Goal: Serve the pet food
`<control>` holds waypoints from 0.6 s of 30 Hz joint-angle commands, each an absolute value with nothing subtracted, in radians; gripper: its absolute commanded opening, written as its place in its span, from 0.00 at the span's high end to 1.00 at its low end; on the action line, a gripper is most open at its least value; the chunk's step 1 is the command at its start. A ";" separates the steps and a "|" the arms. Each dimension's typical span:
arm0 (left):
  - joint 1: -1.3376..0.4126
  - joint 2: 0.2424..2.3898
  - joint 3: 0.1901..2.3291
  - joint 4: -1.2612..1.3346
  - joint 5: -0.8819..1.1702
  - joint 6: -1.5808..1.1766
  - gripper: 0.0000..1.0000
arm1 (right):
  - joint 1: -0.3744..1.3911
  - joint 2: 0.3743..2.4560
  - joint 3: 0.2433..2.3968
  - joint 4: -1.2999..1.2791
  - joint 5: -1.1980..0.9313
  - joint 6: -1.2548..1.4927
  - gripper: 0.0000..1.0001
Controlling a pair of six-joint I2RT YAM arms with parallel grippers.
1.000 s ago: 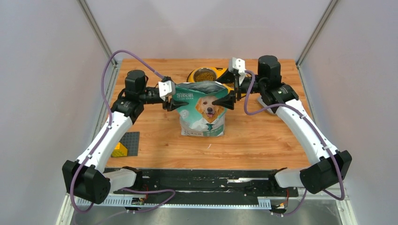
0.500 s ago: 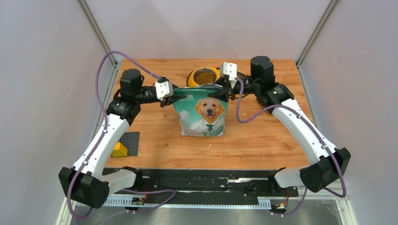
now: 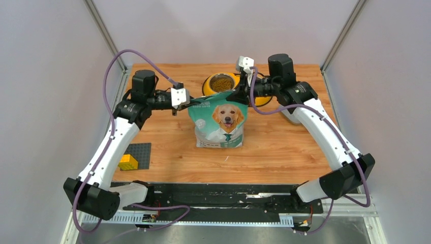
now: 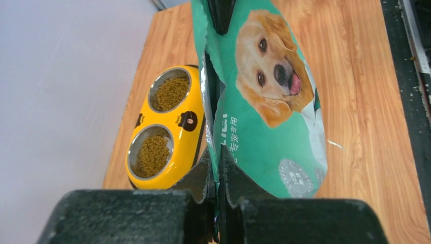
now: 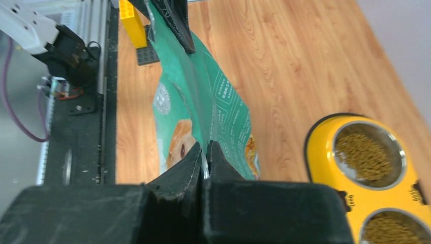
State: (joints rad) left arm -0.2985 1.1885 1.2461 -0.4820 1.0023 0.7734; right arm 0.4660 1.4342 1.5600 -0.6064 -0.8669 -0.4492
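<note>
A teal-green pouch printed with a golden retriever stands upright mid-table. My left gripper is shut on its top left corner, and the left wrist view shows the pouch edge pinched between the fingers of the left gripper. My right gripper is shut on the top right corner, with the foil edge of the pouch clamped in the right gripper. Brown pet food fills both steel bowls of the yellow feeder behind the pouch; the pet food shows in both wrist views.
A yellow brick lies on a dark baseplate at the near left. A black rail runs along the table's near edge. Grey walls close in on both sides and behind.
Both grippers shut on the pouch's top corners. The pouch top is now stretched flat between them.
</note>
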 commanded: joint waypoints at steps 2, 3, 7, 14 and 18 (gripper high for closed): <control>-0.278 1.270 1.392 -0.809 0.992 0.864 1.00 | 0.433 1.472 1.651 -0.729 -0.938 -0.305 1.00; -0.276 1.307 1.436 -0.863 1.006 0.916 1.00 | 0.429 1.475 1.638 -0.746 -0.946 -0.306 1.00; -0.248 1.425 1.554 -1.187 1.051 1.062 1.00 | 0.388 1.474 1.584 -0.804 -1.054 -0.350 1.00; -0.230 1.516 1.591 -1.332 1.102 1.110 0.70 | 0.365 1.480 1.587 -0.842 -1.069 -0.398 0.67; -0.230 1.427 1.518 -1.074 1.129 0.948 0.51 | 0.436 1.459 1.642 -0.778 -0.941 -0.392 0.39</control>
State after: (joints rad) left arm -0.2363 1.4960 1.5757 -1.1740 1.1374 1.0599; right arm 0.3798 1.4765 1.5745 -0.7963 -1.0191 -0.3763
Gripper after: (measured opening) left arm 0.443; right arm 0.538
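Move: The pet food bag stands between my hands, its mouth pinched shut near both top corners: its middle is about 9 cm to the right of my left hand, 1 cm back and some 14 cm below. From my right hand it lies about 5 cm left, 2 cm back and 15 cm lower. The yellow bowl stand is roughly 18 cm ahead and 4 cm right of my right hand, the scoop about 8 cm ahead and 28 cm right, both near table level. Still pinching the bag's rim, I roll both hands so their upper sides tip forward, about 25 degrees on the left and less on the right, easing back a little. Then I open both to around halfway, letting go of the rim as they sink alongside it, my left hand about 4 cm down in all, my right some 2 cm down and 2 cm outward. ##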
